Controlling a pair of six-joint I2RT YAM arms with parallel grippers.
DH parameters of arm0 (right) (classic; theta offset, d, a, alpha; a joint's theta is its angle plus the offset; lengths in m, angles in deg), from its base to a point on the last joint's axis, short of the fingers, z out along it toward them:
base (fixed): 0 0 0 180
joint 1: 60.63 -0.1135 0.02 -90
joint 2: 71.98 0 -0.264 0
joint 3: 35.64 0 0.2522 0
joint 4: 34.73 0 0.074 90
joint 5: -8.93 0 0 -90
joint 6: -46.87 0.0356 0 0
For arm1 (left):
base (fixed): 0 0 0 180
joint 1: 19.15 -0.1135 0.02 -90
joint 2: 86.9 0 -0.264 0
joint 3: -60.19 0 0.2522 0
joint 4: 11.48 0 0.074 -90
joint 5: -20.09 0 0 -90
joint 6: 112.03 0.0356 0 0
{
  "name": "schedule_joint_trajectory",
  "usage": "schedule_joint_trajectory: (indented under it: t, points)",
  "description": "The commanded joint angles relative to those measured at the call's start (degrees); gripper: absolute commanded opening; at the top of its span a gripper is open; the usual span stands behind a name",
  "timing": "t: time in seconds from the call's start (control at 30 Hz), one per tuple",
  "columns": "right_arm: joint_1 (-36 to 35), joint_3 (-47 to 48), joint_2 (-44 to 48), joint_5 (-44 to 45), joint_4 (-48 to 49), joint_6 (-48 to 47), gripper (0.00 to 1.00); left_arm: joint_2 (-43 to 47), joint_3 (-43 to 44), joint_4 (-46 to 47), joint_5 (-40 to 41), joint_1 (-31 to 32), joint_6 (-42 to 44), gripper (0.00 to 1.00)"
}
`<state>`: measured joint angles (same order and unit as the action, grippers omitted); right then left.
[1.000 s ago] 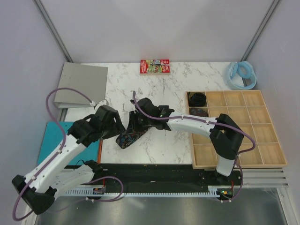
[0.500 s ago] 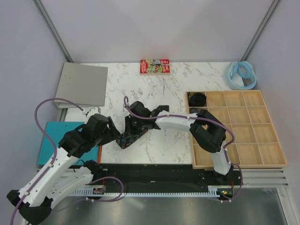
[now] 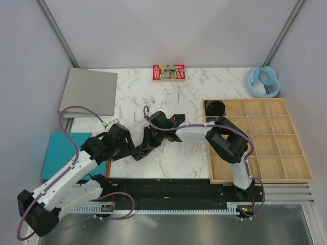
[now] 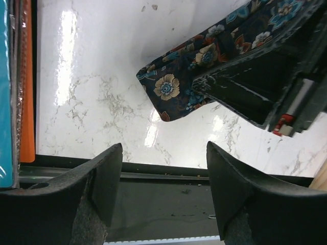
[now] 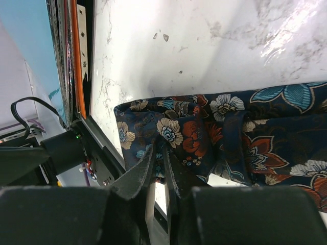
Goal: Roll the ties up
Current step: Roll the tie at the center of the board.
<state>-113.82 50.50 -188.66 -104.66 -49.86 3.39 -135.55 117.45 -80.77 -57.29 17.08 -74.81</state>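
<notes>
A dark floral tie (image 3: 140, 152) lies bunched near the table's front edge. My right gripper (image 3: 147, 144) is shut on a fold of it; in the right wrist view the tie (image 5: 219, 127) spreads over the marble and the gripper (image 5: 159, 155) pinches its near edge. My left gripper (image 3: 131, 148) stands open just left of the tie, holding nothing. In the left wrist view the gripper (image 4: 164, 186) hangs over the table's front edge, with the tie's end (image 4: 176, 89) ahead of it under the right gripper's fingers (image 4: 245, 87). A rolled tie (image 3: 215, 107) sits in the tray's top-left cell.
A wooden compartment tray (image 3: 286, 148) fills the right side. At the back lie a red printed box (image 3: 168, 72) and a pale blue ring (image 3: 263, 81). A grey board (image 3: 89, 92) and a teal board (image 3: 60, 153) with an orange edge (image 4: 26, 81) lie at the left.
My left arm moved lower beside the tie, still open. The right gripper kept its hold while the right arm's elbow folded in closer.
</notes>
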Motion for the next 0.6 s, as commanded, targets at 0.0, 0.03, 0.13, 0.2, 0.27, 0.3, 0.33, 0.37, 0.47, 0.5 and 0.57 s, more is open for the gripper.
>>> schedule_joint_trajectory:
  t: [0.0,0.03,0.13,0.2,0.27,0.3,0.33,0.37,0.47,0.5,0.57]
  points:
    - [1.3,-3.1,-1.0,2.7,-0.9,-1.6,0.18,-1.2,-3.8,6.3,-2.2,-0.3,-2.4,0.72]
    - [1.3,-3.2,-1.2,2.6,-0.7,-1.6,0.18,-1.5,-4.5,7.9,-2.3,-0.3,-2.5,0.72]
    - [1.5,-3.3,-1.4,2.3,-0.3,-1.6,0.18,-2.5,-7.1,11.0,-2.4,-0.3,-3.3,0.74]
    - [1.6,-3.3,-1.4,2.1,-0.3,-1.6,0.18,-3.0,-8.6,12.4,-2.6,-0.3,-4.1,0.75]
    - [1.7,-3.5,-1.2,2.0,-0.2,-1.5,0.18,-3.7,-10.1,14.7,-2.7,-0.3,-4.9,0.76]
    - [1.9,-3.6,-1.1,1.9,-0.1,-1.5,0.18,-3.9,-10.6,15.7,-3.1,-0.3,-5.2,0.76]
    - [1.8,-3.6,-1.0,1.9,-0.1,-1.5,0.18,-4.2,-11.1,16.8,-3.5,-0.3,-5.4,0.76]
    - [1.9,-3.8,-0.9,1.8,-0.1,-1.5,0.18,-4.9,-11.5,18.2,-3.7,-0.3,-5.8,0.76]
    - [1.9,-4.1,-0.7,1.6,0.0,-1.5,0.18,-5.8,-12.9,19.8,-4.4,-0.3,-7.1,0.76]
    - [1.9,-4.2,-0.6,1.5,0.0,-1.5,0.18,-5.8,-13.2,21.0,-4.3,-0.3,-7.3,0.76]
    - [2.0,-4.4,-0.6,1.4,0.1,-1.5,0.18,-6.1,-14.1,22.3,-4.2,-0.4,-7.5,0.76]
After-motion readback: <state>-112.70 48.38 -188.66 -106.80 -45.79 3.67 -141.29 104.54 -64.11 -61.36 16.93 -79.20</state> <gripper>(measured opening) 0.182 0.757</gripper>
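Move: The left hand, open, has the rolled end of the tie about 3 cm ahead, 4 cm to its right and some 9 cm below. The tie's free end lies roughly 16 cm ahead and 22 cm to the right of that hand, and the blue folder's middle about 26 cm to its left and 2 cm back. For the right hand, its shut fingertips already on the cloth, the roll's middle is roughly 1 cm back, 1 cm to its left and 2 cm below. The left hand sinks almost straight down, about 7 cm, towards the near end of the rolled tie, edging some 2 cm to its right as it goes, its jaws staying wide open and its fingers tipping only about 5 degrees; no touch on the cloth can be made out yet. Meanwhile the right hand holds its place, its shut fingertips still resting on the top of the roll. ##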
